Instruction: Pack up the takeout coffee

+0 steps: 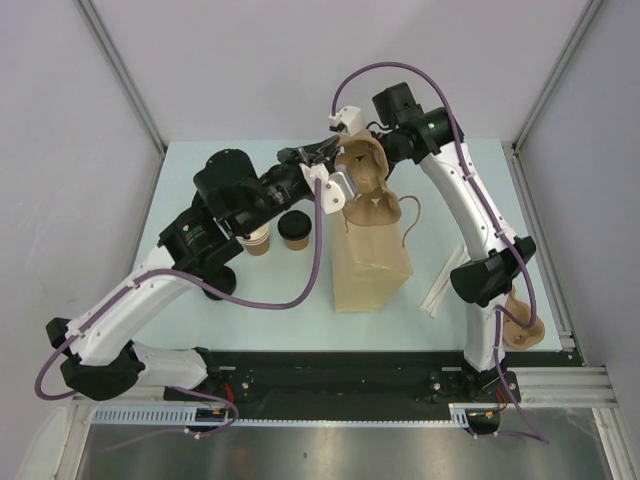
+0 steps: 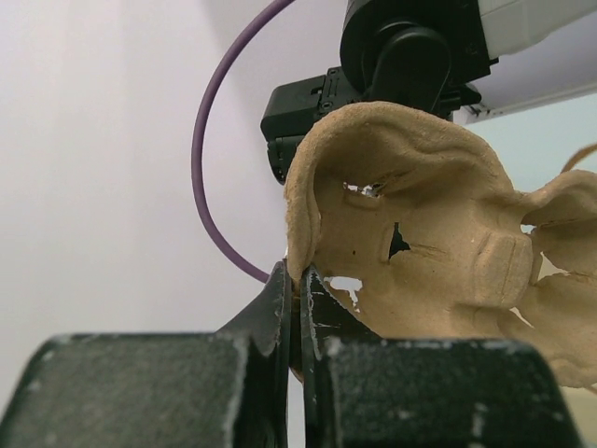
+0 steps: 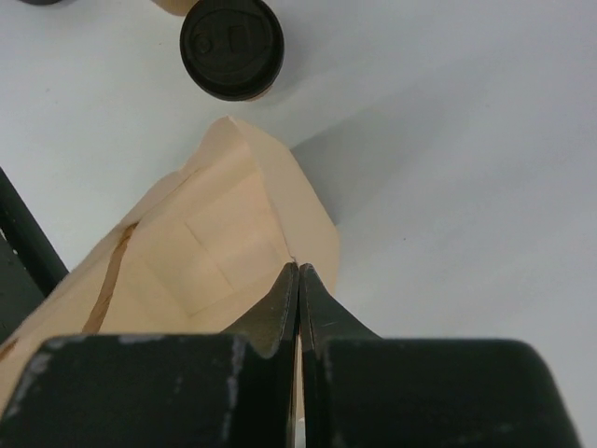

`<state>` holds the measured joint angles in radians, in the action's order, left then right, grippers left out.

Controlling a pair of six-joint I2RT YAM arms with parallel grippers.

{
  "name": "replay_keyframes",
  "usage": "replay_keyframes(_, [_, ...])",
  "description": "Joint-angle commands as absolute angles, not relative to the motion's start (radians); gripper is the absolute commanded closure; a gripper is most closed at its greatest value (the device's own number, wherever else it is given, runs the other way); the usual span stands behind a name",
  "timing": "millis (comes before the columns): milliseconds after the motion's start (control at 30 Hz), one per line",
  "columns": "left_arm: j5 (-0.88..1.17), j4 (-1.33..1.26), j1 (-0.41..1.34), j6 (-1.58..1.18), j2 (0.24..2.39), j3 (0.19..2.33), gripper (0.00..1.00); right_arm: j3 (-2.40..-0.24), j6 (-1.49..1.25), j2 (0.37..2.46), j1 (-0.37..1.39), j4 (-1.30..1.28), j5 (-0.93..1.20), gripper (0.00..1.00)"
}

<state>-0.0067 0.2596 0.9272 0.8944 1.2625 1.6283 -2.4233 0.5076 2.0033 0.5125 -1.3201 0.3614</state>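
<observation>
Two takeout coffee cups stand left of the bag: one with a black lid (image 1: 295,230) (image 3: 231,47) and one (image 1: 258,241) half hidden under my left arm. The tall tan paper bag (image 1: 370,265) (image 3: 215,243) stands mid-table with its mouth toward the back. My right gripper (image 1: 352,140) (image 3: 298,266) is shut on the bag's rim. A brown pulp cup tray (image 1: 368,185) (image 2: 438,233) hangs over the bag's mouth, and my left gripper (image 1: 333,160) (image 2: 298,275) is shut on its edge.
White sticks (image 1: 440,285) lie right of the bag. A brown pulp piece (image 1: 522,325) sits by the right arm's base. The bag's string handle (image 1: 410,215) hangs off its right side. Grey walls close in the table at the back and sides.
</observation>
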Motion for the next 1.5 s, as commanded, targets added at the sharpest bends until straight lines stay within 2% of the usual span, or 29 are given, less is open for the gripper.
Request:
replay_keyframes(0, [-0.048, 0.193, 0.95, 0.928, 1.235, 1.609, 1.0, -2.49, 0.416, 1.987, 0.523, -1.327, 0.29, 1.0])
replay_keyframes(400, [-0.098, 0.202, 0.943, 0.994, 1.19, 1.497, 1.0, -2.416, 0.443, 1.905, 0.534, -1.327, 0.319, 1.0])
replay_keyframes(933, [-0.044, 0.275, 0.954, 1.034, 1.16, 1.347, 1.0, -2.398, 0.411, 1.859, 0.614, -1.353, 0.324, 1.0])
replay_keyframes(1167, [-0.069, 0.278, 1.005, 1.086, 1.157, 1.298, 1.0, -2.39, 0.405, 1.855, 0.634, -1.35, 0.307, 1.0])
replay_keyframes(1467, [-0.118, 0.285, 1.008, 1.003, 1.207, 1.278, 1.0, -2.395, 0.417, 1.839, 0.643, -1.361, 0.36, 1.0])
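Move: The cup tray is clamped in my left hand, and the mouth of the paper bag lies about 6 cm to that hand's right, 2 cm ahead and some 20 cm below. From the same hand, the black-lidded cup stands roughly 12 cm ahead and 8 cm left, and the paper cups some 10 cm ahead and 18 cm left, both about 45 cm down. From my right hand, pinching the bag's far rim, the mouth's middle is about 8 cm back, 2 cm left and 2 cm down. I lower the tray with my left hand, after a brief hover, some 13 cm nearly straight down into the bag's mouth, rolling it about 20 degrees so that its right side tips down, grip kept. Meanwhile my right hand keeps its pinch on the rim and draws it about 5 cm back towards me, with a little left and up, bringing the mouth around the tray. ##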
